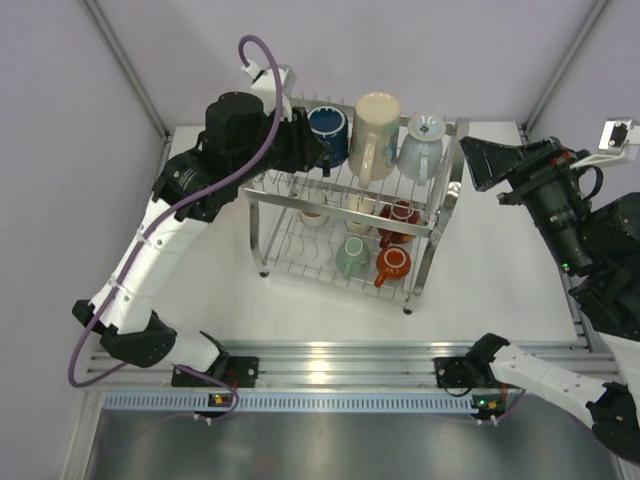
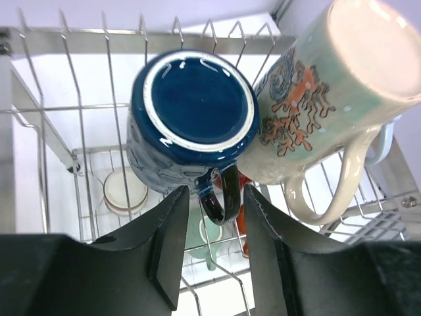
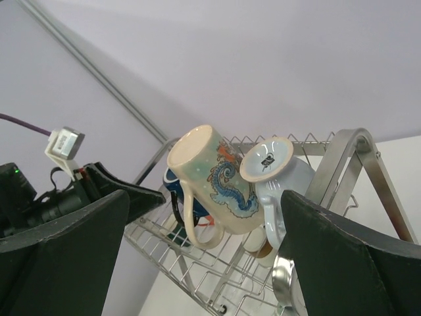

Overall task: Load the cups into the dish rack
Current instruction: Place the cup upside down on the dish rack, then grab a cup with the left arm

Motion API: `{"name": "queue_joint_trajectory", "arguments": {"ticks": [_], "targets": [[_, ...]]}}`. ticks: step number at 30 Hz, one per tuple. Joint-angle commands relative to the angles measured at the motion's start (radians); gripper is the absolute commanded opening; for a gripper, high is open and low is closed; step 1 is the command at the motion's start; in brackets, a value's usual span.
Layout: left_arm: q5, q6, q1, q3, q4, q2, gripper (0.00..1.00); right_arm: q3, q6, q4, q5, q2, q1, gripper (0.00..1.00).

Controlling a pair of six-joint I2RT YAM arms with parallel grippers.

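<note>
The dish rack (image 1: 262, 205) stands mid-table, a two-tier silver wire frame. Upside down on its upper tier are a navy cup (image 1: 328, 133), a tall printed cream mug (image 1: 373, 135) and a pale blue-grey cup (image 1: 422, 148). The lower tier holds cream (image 1: 314, 216), red (image 1: 402, 214), mint (image 1: 350, 256) and orange (image 1: 392, 264) cups. My left gripper (image 2: 214, 214) is open at the rack's back left. The navy cup's (image 2: 194, 105) black handle (image 2: 222, 194) hangs between its fingers with a gap on each side. My right gripper (image 1: 487, 163) is wide open and empty, right of the rack.
The printed mug (image 2: 335, 99) leans against the navy cup. The right wrist view shows the rack's corner post (image 3: 358, 164) close to the right finger (image 3: 348, 257). A ribbed aluminium rail (image 1: 340, 360) runs along the near edge, and slanted frame posts (image 1: 125, 65) flank the table.
</note>
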Motion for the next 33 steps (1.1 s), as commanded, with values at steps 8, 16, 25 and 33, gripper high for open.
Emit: {"name": "queue_joint_trajectory", "arguments": {"ticks": [8, 16, 25, 33], "targets": [[-0.248, 0.062, -0.003, 0.12, 0.099, -0.059, 0.45, 0.014, -0.02, -0.015, 0.026, 0.001, 0.0, 1.0], [-0.515, 0.168, -0.002, 0.248, 0.102, 0.002, 0.45, 0.035, -0.045, -0.04, 0.027, 0.012, -0.002, 0.99], [-0.54, 0.125, 0.157, 0.248, 0.073, 0.042, 0.46, 0.043, -0.091, -0.063, 0.047, -0.001, -0.002, 0.99], [-0.339, -0.001, 0.476, 0.173, 0.04, 0.041, 0.46, 0.031, -0.126, -0.078, 0.067, -0.01, 0.0, 0.99]]}}
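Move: The dark green cup stands on the table some 38 cm to the left of my left hand, 15 cm ahead and about 35 cm below; the orange cup is roughly 11 cm farther out than it and 11 cm nearer in sideways. The blue cup just set down is 6 cm ahead, 4 cm right and a bit below, with the tall dragon mug about 7 cm to its right. From my right hand the green cup lies 66 cm left, 25 cm ahead and 45 cm down. I leave the blue cup upside down on the top rack: my left hand, already half open, climbs about 11 cm while moving left, then swings out left and somewhat forward over the rack's left side towards the green and orange cups, sinking a little, some 21 cm left in all. The wrist turns about 45 degrees counter-clockwise and tips up; my fingers stay half open. ##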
